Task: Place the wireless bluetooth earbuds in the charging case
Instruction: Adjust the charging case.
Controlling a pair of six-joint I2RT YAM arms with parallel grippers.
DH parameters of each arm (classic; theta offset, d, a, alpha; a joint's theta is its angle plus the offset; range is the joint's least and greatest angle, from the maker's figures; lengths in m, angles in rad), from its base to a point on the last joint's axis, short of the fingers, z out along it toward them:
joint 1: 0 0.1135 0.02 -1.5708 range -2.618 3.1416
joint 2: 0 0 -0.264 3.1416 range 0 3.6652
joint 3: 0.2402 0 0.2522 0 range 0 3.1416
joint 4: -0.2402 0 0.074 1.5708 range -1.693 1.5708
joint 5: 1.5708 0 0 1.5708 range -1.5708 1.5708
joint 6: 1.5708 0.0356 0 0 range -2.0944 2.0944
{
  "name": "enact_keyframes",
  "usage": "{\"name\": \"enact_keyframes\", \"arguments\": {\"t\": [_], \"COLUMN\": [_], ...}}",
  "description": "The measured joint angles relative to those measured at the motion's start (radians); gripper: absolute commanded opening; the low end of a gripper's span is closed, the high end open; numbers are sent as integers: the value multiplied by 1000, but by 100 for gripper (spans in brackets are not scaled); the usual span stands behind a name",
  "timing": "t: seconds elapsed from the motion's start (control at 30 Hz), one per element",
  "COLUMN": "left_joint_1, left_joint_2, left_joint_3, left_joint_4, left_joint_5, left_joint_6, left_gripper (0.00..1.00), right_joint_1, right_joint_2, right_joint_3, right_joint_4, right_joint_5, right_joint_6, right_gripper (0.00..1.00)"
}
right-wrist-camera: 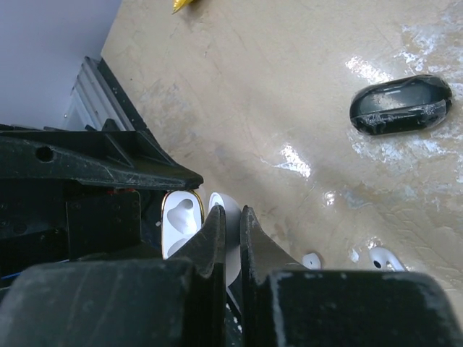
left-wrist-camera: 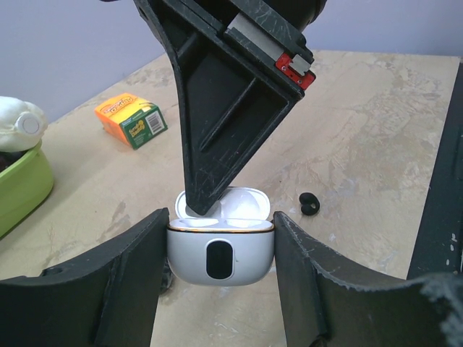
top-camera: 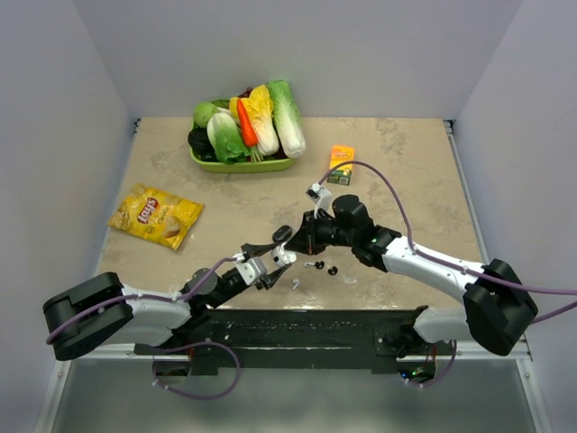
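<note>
The white charging case (left-wrist-camera: 221, 253) stands lid-open between the fingers of my left gripper (left-wrist-camera: 221, 218), which is shut on its two sides. Both cavities (right-wrist-camera: 179, 220) look empty. My right gripper (right-wrist-camera: 231, 213) reaches in from above with its fingers shut on the raised lid (left-wrist-camera: 246, 201). In the top view the two grippers meet at the case (top-camera: 285, 256), near the table's front middle. Two black earbuds (top-camera: 317, 265) (top-camera: 332, 270) lie on the table just right of the case; one also shows as a black earbud (left-wrist-camera: 309, 202). Two small white pieces (right-wrist-camera: 312, 260) (right-wrist-camera: 383, 258) lie near them.
A green basket (top-camera: 236, 167) of vegetables stands at the back of the table. A yellow chips bag (top-camera: 155, 215) lies at the left. A small orange box (top-camera: 341, 164) stands at the back right of centre. The black base rail (top-camera: 297, 325) runs along the near edge.
</note>
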Motion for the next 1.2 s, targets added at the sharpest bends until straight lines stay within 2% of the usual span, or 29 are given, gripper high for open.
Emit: {"name": "enact_keyframes", "arguments": {"t": [0.13,0.23,0.27,0.37,0.43,0.57,0.6,1.0,1.2], "left_joint_1": [-3,-6,-6,-6,-8,-10,-10,-10,-4], "left_joint_2": [2,7,10,13,14,13,13,-114,-219], "left_joint_3": [0,1,2,14,29,47,45,44,187], "left_joint_4": [2,14,22,40,54,54,45,-9,-279], "left_joint_5": [7,16,19,27,29,5,-7,-105,-29], "left_joint_6": [-1,-6,-8,-9,-12,-26,-27,-90,-149], "left_gripper": [4,28,41,59,63,80,98,100,100], "right_joint_1": [2,9,12,18,20,17,10,26,173], "right_joint_2": [-16,-38,-48,-84,-112,-155,-167,-203,-203], "right_joint_3": [3,17,25,48,68,104,111,177,261], "right_joint_4": [-33,-80,-101,-156,-193,-252,-264,-375,-451], "right_joint_5": [8,28,36,65,86,146,170,334,493], "right_joint_6": [-26,-54,-63,-93,-114,-162,-175,-278,-378], "right_gripper": [0,0,0,0,0,0,0,0,0]}}
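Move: The left fingers hold the charging case body right at their grip point; the right fingers are already shut on its open lid, with the body about 2 cm back and 1 cm left of them. From the right hand, on the table some 8 cm below, the black case lies about 8 cm ahead and 1 cm left, the black earbuds roughly 11 cm right and 2 cm back, and a white earbud 6 cm back, 2 cm right. Both hands lift the case, left fingers open off it, and the right carries it about 8 cm up, rightward. ##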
